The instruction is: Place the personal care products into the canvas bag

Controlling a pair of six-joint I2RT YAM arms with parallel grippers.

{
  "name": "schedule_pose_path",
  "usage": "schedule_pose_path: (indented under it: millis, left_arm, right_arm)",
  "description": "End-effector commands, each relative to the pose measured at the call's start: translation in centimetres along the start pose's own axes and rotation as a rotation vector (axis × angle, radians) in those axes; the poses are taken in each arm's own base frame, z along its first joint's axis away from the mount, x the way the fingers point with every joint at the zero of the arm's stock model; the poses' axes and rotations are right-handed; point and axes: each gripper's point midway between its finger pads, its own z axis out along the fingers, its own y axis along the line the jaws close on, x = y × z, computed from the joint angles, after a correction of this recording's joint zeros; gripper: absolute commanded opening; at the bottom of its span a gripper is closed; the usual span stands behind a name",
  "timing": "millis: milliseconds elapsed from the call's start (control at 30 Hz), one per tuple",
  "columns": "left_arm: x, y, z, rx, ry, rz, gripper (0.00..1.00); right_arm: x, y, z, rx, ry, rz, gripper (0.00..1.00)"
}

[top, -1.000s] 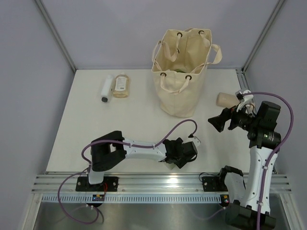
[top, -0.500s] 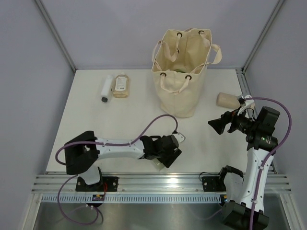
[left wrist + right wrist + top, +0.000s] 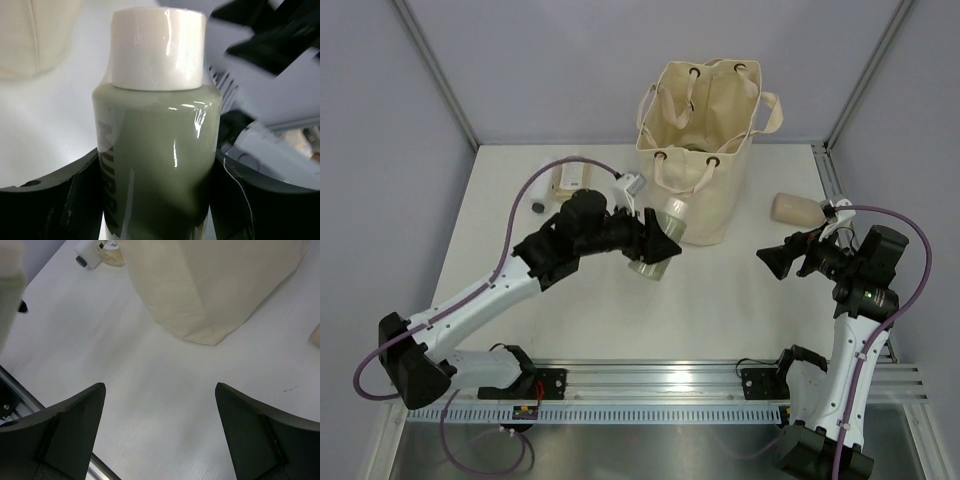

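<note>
My left gripper (image 3: 658, 243) is shut on a sage green bottle (image 3: 647, 266) with a white cap, held above the table just left of the canvas bag's (image 3: 705, 190) front. In the left wrist view the bottle (image 3: 160, 150) fills the space between both fingers of that gripper (image 3: 157, 200). My right gripper (image 3: 780, 258) hangs open and empty right of the bag, over bare table in its wrist view (image 3: 160, 390). A peach bottle (image 3: 792, 208) lies at the right edge. An amber bottle (image 3: 570, 178) and a white tube (image 3: 537, 205) lie at the back left.
The bag (image 3: 215, 285) stands upright with its mouth open and cloth handles hanging. Something green (image 3: 695, 148) shows inside it. The left arm's purple cable (image 3: 590, 162) arcs over the amber bottle. Metal rails (image 3: 640, 385) run along the near edge, and grey walls close in the table.
My left arm has swung from the near edge up and back toward the bag, carrying the sage bottle. The right gripper has stayed nearly still and open.
</note>
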Motion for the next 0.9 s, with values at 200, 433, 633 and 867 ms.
schedule_pose_path:
  millis: [200,433,633,867]
  left_arm:
    - [-27.8,-7.8,-4.7,0.247,-0.682,-0.007,0.00]
    - [-37.5,-2.7,3.4,0.207,-0.770,0.038,0.00]
    - [-35.8,5.6,9.3,-0.007,-0.730,0.041,0.00]
    - [-30.6,8.0,12.6,-0.097,-0.564,0.057,0.36]
  right_arm:
    - [-0.7,0.1,-0.1,-0.012,-0.031,-0.014,0.99]
    - [-0.7,0.4,-0.2,-0.019,-0.043,-0.009,1.00]
    - [-1.1,0.4,-0.4,-0.016,-0.061,-0.013,0.99]
    - [-1.1,0.5,-0.5,-0.016,-0.075,-0.010,0.99]
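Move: The left hand holds the green bottle; the canvas bag's mouth lies about 34 cm ahead of it, 10 cm to its right and some 5 cm higher. The amber jar lies on the table about 40 cm ahead, 27 cm left and 26 cm below, the white tube level with the jar and 10 cm farther left. From the right hand, the mouth is about 38 cm ahead, 19 cm left and 5 cm higher. Keeping its grip on the green bottle, the left hand swings forward about 33 cm and some 7 cm right, first climbing about 24 cm to carry the bottle over the canvas bag's near rim. Then it drops about 22 cm into the mouth's left part, the wrist tilting up on the way and largely back, ending turned some 20 degrees counter-clockwise. ##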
